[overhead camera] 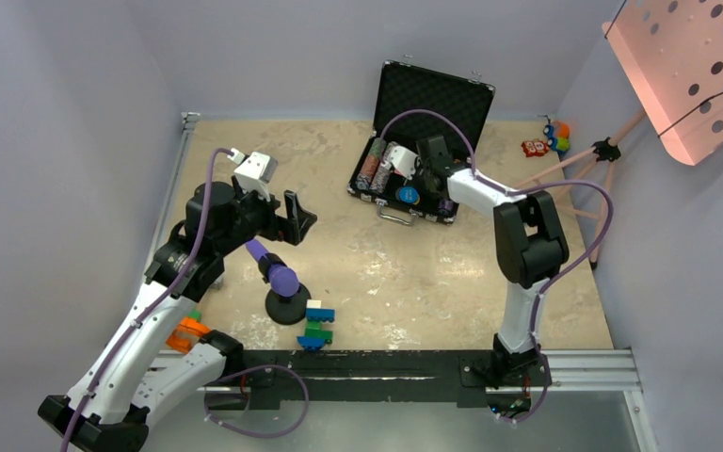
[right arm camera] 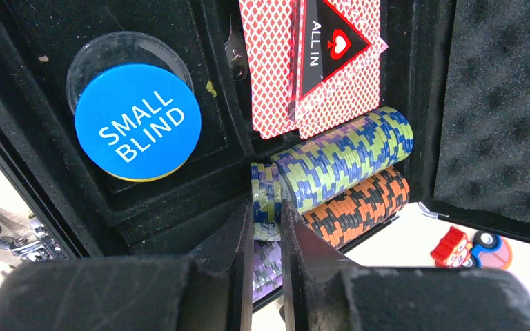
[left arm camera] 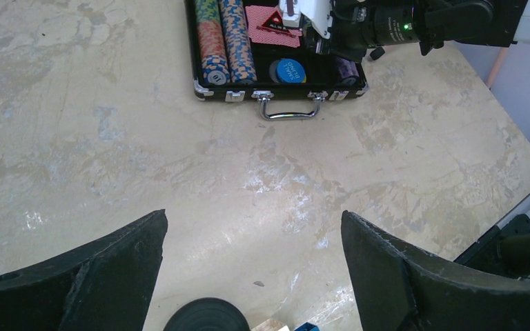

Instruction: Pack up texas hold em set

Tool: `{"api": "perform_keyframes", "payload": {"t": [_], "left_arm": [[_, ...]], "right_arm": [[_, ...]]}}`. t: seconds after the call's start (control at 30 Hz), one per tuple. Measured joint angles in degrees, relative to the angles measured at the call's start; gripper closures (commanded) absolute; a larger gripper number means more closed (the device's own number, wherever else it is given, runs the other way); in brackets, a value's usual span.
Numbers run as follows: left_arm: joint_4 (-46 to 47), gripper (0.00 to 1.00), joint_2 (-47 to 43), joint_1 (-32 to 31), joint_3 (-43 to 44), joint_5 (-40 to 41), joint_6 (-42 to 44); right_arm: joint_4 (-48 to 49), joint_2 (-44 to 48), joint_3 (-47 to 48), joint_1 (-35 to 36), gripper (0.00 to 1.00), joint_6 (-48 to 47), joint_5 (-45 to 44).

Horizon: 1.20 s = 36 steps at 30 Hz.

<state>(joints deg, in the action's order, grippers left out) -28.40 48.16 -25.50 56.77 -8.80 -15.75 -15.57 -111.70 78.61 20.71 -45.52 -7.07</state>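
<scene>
The black case (overhead camera: 405, 209) lies open at the back middle, its foam lid (overhead camera: 433, 89) upright. It holds rows of striped chips (right arm camera: 345, 155), pink cards (right arm camera: 276, 62) with a black "ALL IN" triangle (right arm camera: 328, 41), and a blue "SMALL BLIND" button (right arm camera: 138, 124). My right gripper (right arm camera: 267, 210) is inside the case, shut on a few green-blue chips (right arm camera: 266, 196) at the end of a chip row; it also shows in the top view (overhead camera: 422, 165). My left gripper (left arm camera: 253, 224) is open and empty over bare table, well short of the case (left arm camera: 276, 93).
A purple-tipped object (overhead camera: 281, 278) on a black round base and a toy-brick figure (overhead camera: 318, 325) stand near the left arm. Small toys (overhead camera: 546, 141) lie at the back right. A pink perforated panel (overhead camera: 697, 66) on a stand rises at the right.
</scene>
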Motion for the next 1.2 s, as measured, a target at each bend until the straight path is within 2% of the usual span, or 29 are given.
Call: {"api": "perform_keyframes", "payload": {"t": [0.13,0.27,0.47,0.83,1.2], "left_arm": [[0.0,0.01,0.0,0.0,0.0,0.1,0.2],[0.0,0.01,0.0,0.0,0.0,0.1,0.3],[0.0,0.01,0.0,0.0,0.0,0.1,0.3],[0.0,0.01,0.1,0.0,0.0,0.1,0.3],[-0.1,0.01,0.3,0.0,0.0,0.1,0.3]], "right_arm": [[0.5,0.0,-0.1,0.8,0.91,-0.5,-2.4],[1.1,-0.1,-0.3,1.5,0.73,-0.7,-4.0],[4.4,-0.5,-0.5,1.5,0.63,-1.3,-6.7],[6.4,-0.5,-1.6,1.7,0.58,-1.5,-8.7],[9.8,-0.5,-6.8,1.2,0.55,-1.5,-10.5]]}}
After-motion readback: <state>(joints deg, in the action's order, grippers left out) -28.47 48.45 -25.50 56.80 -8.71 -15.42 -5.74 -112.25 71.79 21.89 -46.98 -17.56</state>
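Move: Just in front of the right hand, which still pinches a few blue-and-yellow chips on edge, lies the roll they belong to; its middle is about 4 cm ahead, 1 cm right and 2 cm lower. The orange roll is some 3 cm ahead and 4 cm right, the purple roll roughly 4 cm back and 3 cm right, and the small blind button about 4 cm back and 8 cm left. From the left hand, the blue-and-yellow roll is around 26 cm ahead, 37 cm right and 24 cm below. Letting go of the few chips at the near end of the blue-and-yellow roll, the right hand opens its fingers to just under half and eases about 1 cm forward and up, the wrist tilting some 10 degrees. Then it reverses, sinking about 2.5 cm while slipping back and to the right, towards the purple roll, fingers still parted. ##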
